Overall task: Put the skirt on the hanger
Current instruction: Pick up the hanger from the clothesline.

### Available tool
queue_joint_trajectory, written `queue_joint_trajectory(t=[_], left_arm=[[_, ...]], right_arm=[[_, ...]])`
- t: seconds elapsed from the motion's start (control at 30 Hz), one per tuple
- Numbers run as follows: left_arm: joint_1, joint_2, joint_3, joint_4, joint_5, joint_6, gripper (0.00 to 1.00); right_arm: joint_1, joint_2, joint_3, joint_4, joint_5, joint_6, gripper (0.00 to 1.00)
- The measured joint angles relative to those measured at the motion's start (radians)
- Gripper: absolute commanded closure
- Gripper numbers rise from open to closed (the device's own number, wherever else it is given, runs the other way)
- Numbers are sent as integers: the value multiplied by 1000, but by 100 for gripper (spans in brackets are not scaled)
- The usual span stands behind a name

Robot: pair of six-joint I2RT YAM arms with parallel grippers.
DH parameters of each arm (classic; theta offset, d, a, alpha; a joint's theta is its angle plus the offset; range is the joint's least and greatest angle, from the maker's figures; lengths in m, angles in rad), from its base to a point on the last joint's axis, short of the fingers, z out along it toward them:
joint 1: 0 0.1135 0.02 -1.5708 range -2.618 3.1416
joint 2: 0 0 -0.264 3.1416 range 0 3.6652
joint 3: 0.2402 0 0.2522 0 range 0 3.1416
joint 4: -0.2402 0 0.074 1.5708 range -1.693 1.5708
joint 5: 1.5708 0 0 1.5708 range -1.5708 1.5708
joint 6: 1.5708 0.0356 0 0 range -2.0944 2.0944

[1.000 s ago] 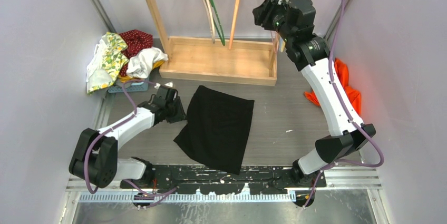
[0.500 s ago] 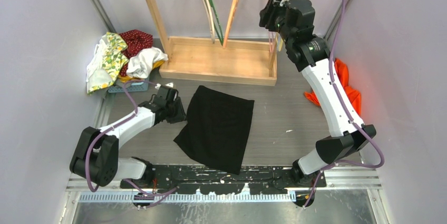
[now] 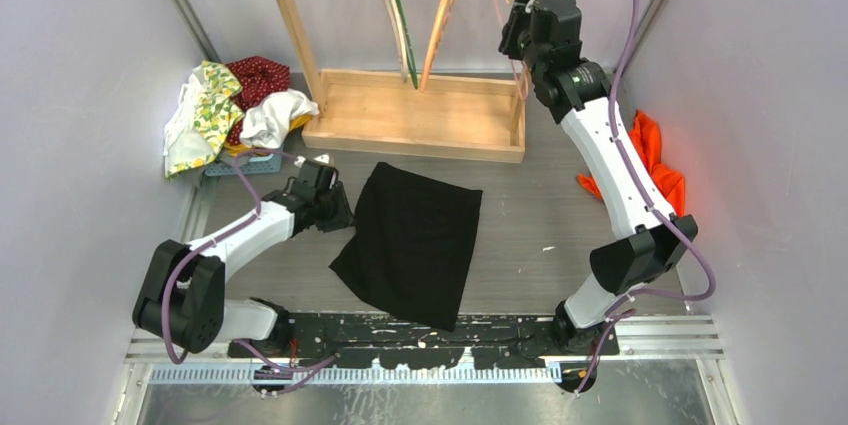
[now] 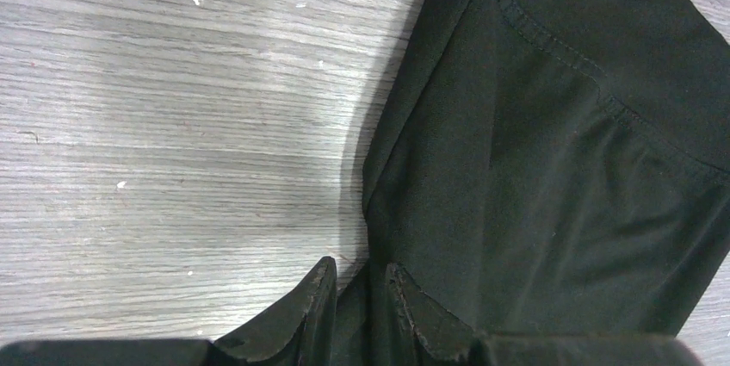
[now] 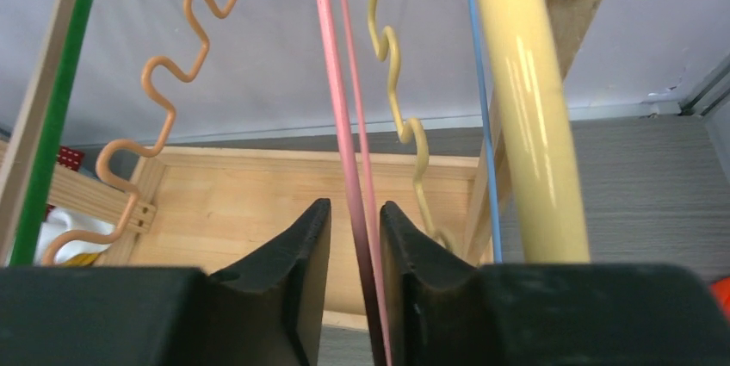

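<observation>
The black skirt [image 3: 415,240] lies flat on the table in front of the wooden rack. My left gripper [image 3: 335,213] sits at its left edge, low on the table. In the left wrist view the left gripper [image 4: 357,267] is part open at a fold of the skirt [image 4: 551,168], with black cloth between the fingers. My right gripper [image 3: 515,30] is raised at the rack's right end. In the right wrist view the right gripper [image 5: 355,207] stands open round the thin pink hanger [image 5: 331,65]. The hanger rests against the right finger, with a gap to the left finger.
The wooden rack base [image 3: 415,115] stands behind the skirt with orange [image 3: 440,25] and green [image 3: 395,5] hangers above it. A pile of clothes [image 3: 235,110] lies at the back left and an orange garment [image 3: 655,170] at the right. A yellow pole [image 5: 525,108] and a wavy yellow hanger [image 5: 400,99] hang beside the pink one.
The right arm has swung further back toward the rack and its jaws have narrowed round the pink hanger. The hangers have swayed. The left arm and the skirt have not moved.
</observation>
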Motion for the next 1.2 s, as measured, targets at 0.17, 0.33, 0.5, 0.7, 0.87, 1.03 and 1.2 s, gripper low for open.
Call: queue_joint_trajectory(t=[0.17, 0.33, 0.5, 0.7, 0.87, 1.03, 1.2], left_arm=[[0, 2, 1, 0, 0, 0, 72], [0, 7, 1, 0, 2, 0, 72], [0, 13, 1, 1, 8, 0, 72], [0, 13, 1, 1, 11, 0, 72], [0, 13, 5, -2, 11, 4, 72], [0, 12, 40, -25, 11, 24, 72], [0, -22, 98, -85, 15, 55, 72]], right_arm=[[-5, 27, 13, 2, -3, -8, 89], [-5, 27, 24, 4, -21, -27, 96], [-5, 5, 25, 3, -43, -47, 99], [-5, -69, 28, -2, -85, -66, 99], [-5, -176, 8, -53, -130, -57, 99], [-5, -312, -130, -116, -178, -28, 99], [-5, -422, -346, -221, -255, 24, 99]])
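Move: The pink hanger hangs nearly edge-on to the right hand, its near side already between the half-open fingers and its middle about 5 cm ahead at the same height. The thick yellow hanger is some 5 cm to the right and 2 cm ahead, while the smooth orange one is about 12 cm left and 3 cm ahead, both near hand height. From the left hand the pink hanger is roughly 25 cm ahead, 29 cm right and 37 cm up. The pink hanger's near side is pinched as the right fingers shut on it after a nudge forward of about a centimetre. The right hand then lifts it some 7 cm while starting back, and carries on back towards the robot about 14 cm in all, dropping quickly at the end, fingertips tipping down and swinging slightly counter-clockwise. Late on, the left hand rises 3 cm above the black skirt. ##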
